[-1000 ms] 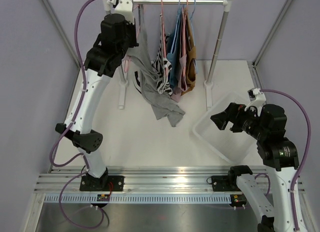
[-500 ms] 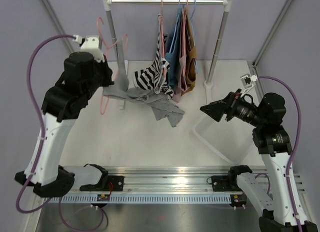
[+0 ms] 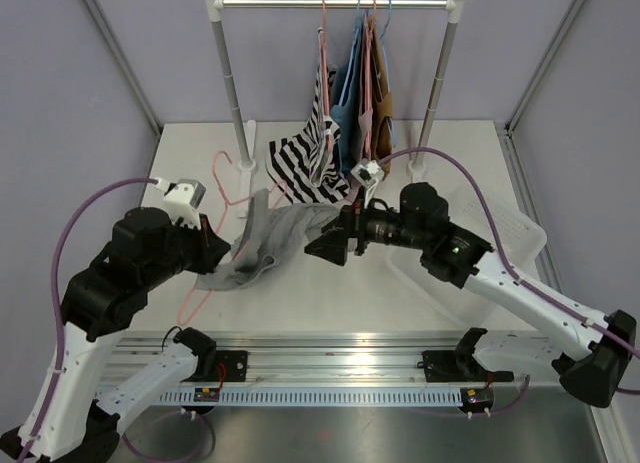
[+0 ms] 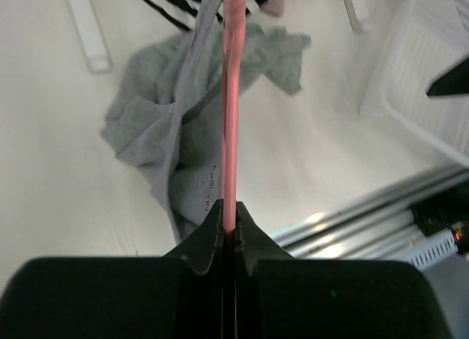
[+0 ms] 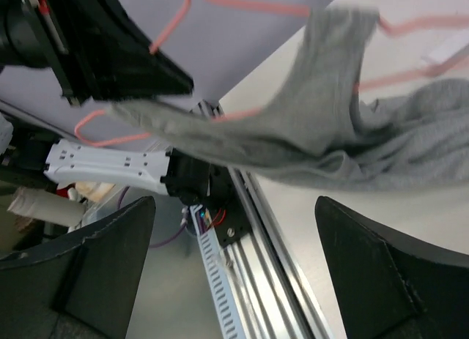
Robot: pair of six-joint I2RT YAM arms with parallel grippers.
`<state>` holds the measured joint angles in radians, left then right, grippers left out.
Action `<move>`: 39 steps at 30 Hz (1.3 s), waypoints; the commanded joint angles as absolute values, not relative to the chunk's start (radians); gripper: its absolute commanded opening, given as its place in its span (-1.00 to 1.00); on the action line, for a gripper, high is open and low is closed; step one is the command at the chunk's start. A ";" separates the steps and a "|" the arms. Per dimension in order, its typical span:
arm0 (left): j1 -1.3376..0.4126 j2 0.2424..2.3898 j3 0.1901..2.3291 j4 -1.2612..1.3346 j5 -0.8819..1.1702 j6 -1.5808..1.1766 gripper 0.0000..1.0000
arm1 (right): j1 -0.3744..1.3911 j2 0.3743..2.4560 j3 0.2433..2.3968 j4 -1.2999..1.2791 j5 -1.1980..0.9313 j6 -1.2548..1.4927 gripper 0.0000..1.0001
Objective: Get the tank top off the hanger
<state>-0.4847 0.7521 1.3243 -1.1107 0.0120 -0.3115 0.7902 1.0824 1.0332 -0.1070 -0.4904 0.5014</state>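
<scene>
A grey tank top (image 3: 268, 235) hangs on a pink hanger (image 3: 228, 179) low over the table, left of centre. My left gripper (image 3: 212, 251) is shut on the hanger's wire; in the left wrist view the pink hanger (image 4: 231, 97) runs straight up from the left gripper (image 4: 230, 211), with the tank top (image 4: 168, 134) draped beside it. My right gripper (image 3: 318, 247) stands open just right of the tank top's trailing end. In the right wrist view the tank top (image 5: 322, 134) stretches across above the right gripper (image 5: 234, 273), whose wide jaws hold nothing.
A clothes rack (image 3: 335, 2) at the back carries a striped top (image 3: 305, 155) and several other garments. A white bin (image 3: 505, 245) sits on the table under the right arm. The metal rail (image 3: 340, 368) runs along the near edge.
My left arm has swung down from the rack to the near left, carrying hanger and tank top. My right arm has reached left from the bin to the tank top.
</scene>
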 commanded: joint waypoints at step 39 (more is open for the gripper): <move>-0.491 0.488 1.288 -1.155 0.232 -0.299 -1.00 | 0.804 1.609 1.408 -0.132 0.204 0.356 -1.00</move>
<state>-0.4854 0.5198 1.2167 -1.1542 0.1837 -0.3180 0.8337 1.5875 1.3567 -0.0696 0.1734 0.3752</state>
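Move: The grey tank top, draped on the pink hanger, has its middle about 11 cm left of the open right hand, some 5 cm farther out and 7 cm lower. The hanger's middle lies roughly 18 cm to the right hand's left and 3 cm ahead; the striped top on the rack is about 25 cm ahead, 3 cm left. From the left hand, already gripping the hanger, the tank top is some 8 cm right, 5 cm ahead and 5 cm below. The right fingers shut on a fold of the tank top after reaching about 11 cm left, with some 7 forward and 6 down. Keeping that pinch, the right hand swings clockwise and pulls the cloth forward and right, roughly 10 cm out, away from the left hand. The left hand keeps hold of the hanger, first backing about 5 cm with a small dip, then nearly still until a slight rise at the end. ##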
